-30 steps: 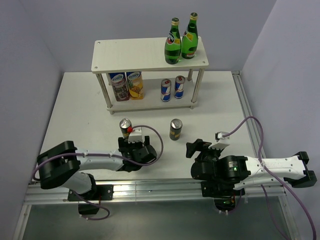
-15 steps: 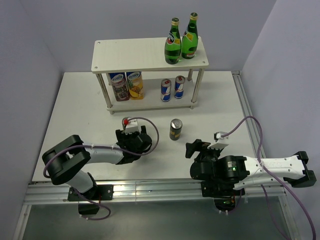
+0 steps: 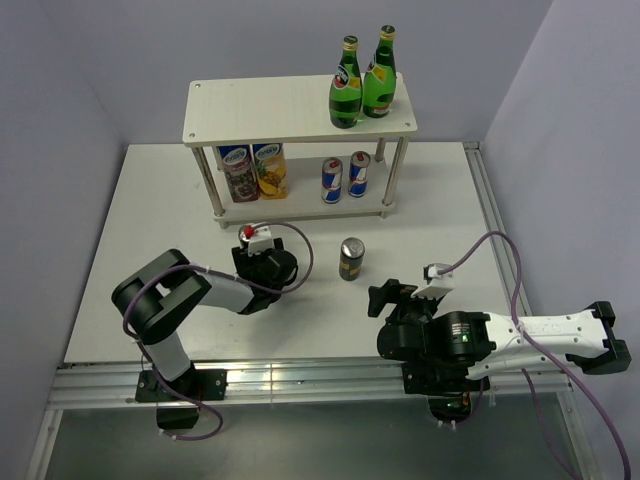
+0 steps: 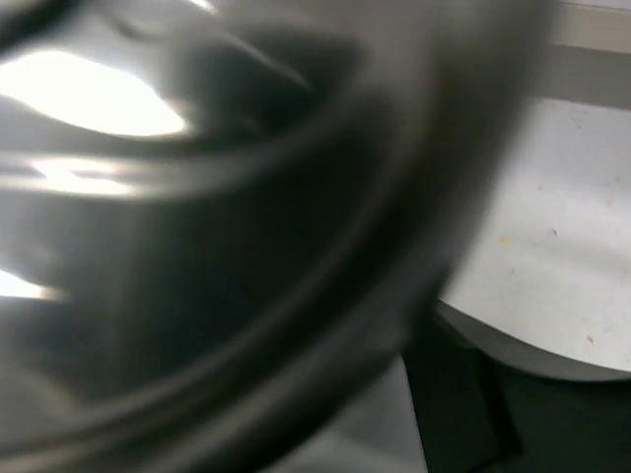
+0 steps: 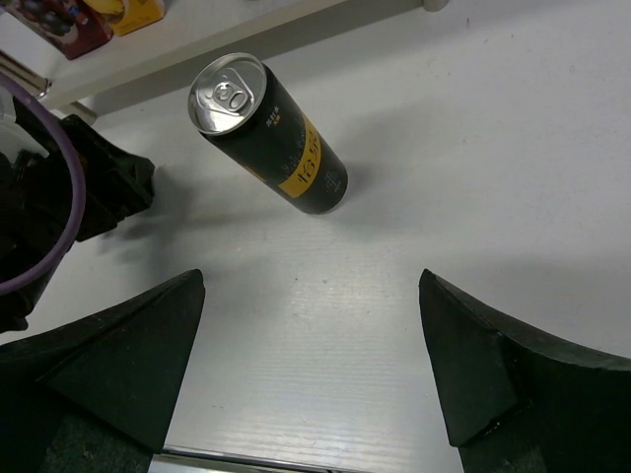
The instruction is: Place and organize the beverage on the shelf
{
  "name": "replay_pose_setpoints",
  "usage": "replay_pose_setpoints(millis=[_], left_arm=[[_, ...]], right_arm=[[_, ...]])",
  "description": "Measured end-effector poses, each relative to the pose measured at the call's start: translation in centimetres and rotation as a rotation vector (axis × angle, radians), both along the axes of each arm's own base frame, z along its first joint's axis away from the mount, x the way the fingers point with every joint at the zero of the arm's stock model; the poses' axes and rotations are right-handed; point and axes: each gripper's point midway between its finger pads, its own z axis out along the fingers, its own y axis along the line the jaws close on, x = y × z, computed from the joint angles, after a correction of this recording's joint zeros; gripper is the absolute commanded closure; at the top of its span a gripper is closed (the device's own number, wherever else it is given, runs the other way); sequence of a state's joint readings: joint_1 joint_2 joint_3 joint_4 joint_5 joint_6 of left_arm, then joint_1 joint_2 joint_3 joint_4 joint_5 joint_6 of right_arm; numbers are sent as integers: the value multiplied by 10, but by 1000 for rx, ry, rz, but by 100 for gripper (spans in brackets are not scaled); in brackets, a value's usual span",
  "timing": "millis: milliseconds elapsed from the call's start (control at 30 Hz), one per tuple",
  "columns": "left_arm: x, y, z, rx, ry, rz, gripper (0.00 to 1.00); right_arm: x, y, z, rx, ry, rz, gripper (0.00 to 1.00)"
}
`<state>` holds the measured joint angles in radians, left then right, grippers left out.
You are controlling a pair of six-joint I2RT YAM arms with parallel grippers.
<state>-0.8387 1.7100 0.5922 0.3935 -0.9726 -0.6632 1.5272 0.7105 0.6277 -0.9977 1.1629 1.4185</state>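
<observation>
The shelf (image 3: 260, 110) stands at the back. Two green bottles (image 3: 362, 85) stand on its top board at the right, and two blue-and-silver cans (image 3: 345, 178) on its lower board. One dark can with a yellow label (image 3: 351, 258) stands upright on the table, also in the right wrist view (image 5: 271, 138). My right gripper (image 3: 385, 295) is open and empty, just short of that can (image 5: 311, 286). My left gripper (image 3: 255, 252) sits where the second dark can stood. That can is hidden from above and fills the left wrist view as a dark blur (image 4: 197, 197). I cannot see how the left jaws stand.
Two juice cartons with blue tops (image 3: 253, 170) stand at the left of the lower board. The shelf's front legs (image 3: 216, 205) stand just beyond my left gripper. Grey walls close in the table at the back and on both sides.
My left gripper has moved forward toward the shelf, and now covers the left dark can that stood in plain sight a second ago. The right arm has barely moved.
</observation>
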Motion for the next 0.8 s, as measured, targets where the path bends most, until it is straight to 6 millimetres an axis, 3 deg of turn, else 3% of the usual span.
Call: replay_pose_setpoints(millis=[300,400,433,500,600,800], left_arm=[[20,1,7,-12,-30,0,39],[22,2,8,-9,-28,-5,77],[22,3,8,-4,-25,-6,85],[23,3,7,-3,-24,-7,86],[22,3,7,-2,-22,-7,97],[18,5,8,-3,-8,-1,100]], right_arm=[[0,1,-1,-7,0,1,4],[0,1,-1,-7,0,1,4],[0,1,-1,-7,0,1,4],[0,1,-1,-7,0,1,4],[0,1,-1,-6,-1,1,4],[0,1,-1,-5,-1,1,4]])
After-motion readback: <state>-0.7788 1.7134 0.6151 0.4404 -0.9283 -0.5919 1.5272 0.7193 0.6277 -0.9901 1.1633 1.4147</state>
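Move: The left hand, low over the table, already has its open fingers at the left black can. The can's middle is about 3 cm ahead, 1 cm left and 2 cm up. From that hand, the other black can is 24 cm to the right and 2 cm back; the orange carton on the shelf is 18 cm ahead and 5 cm right. From the idle right hand, the left black can lies roughly 17 cm ahead, 33 cm left and 11 cm down. Forward by about 2 cm, and up by less than 1 cm, the left hand eases onto the left black can while its fingers close from nearly wide open. They stop partway with the can pinched between the pads, gripper effort rising sharply; the hand then holds there, barely easing back, its wrist hardly turning. ##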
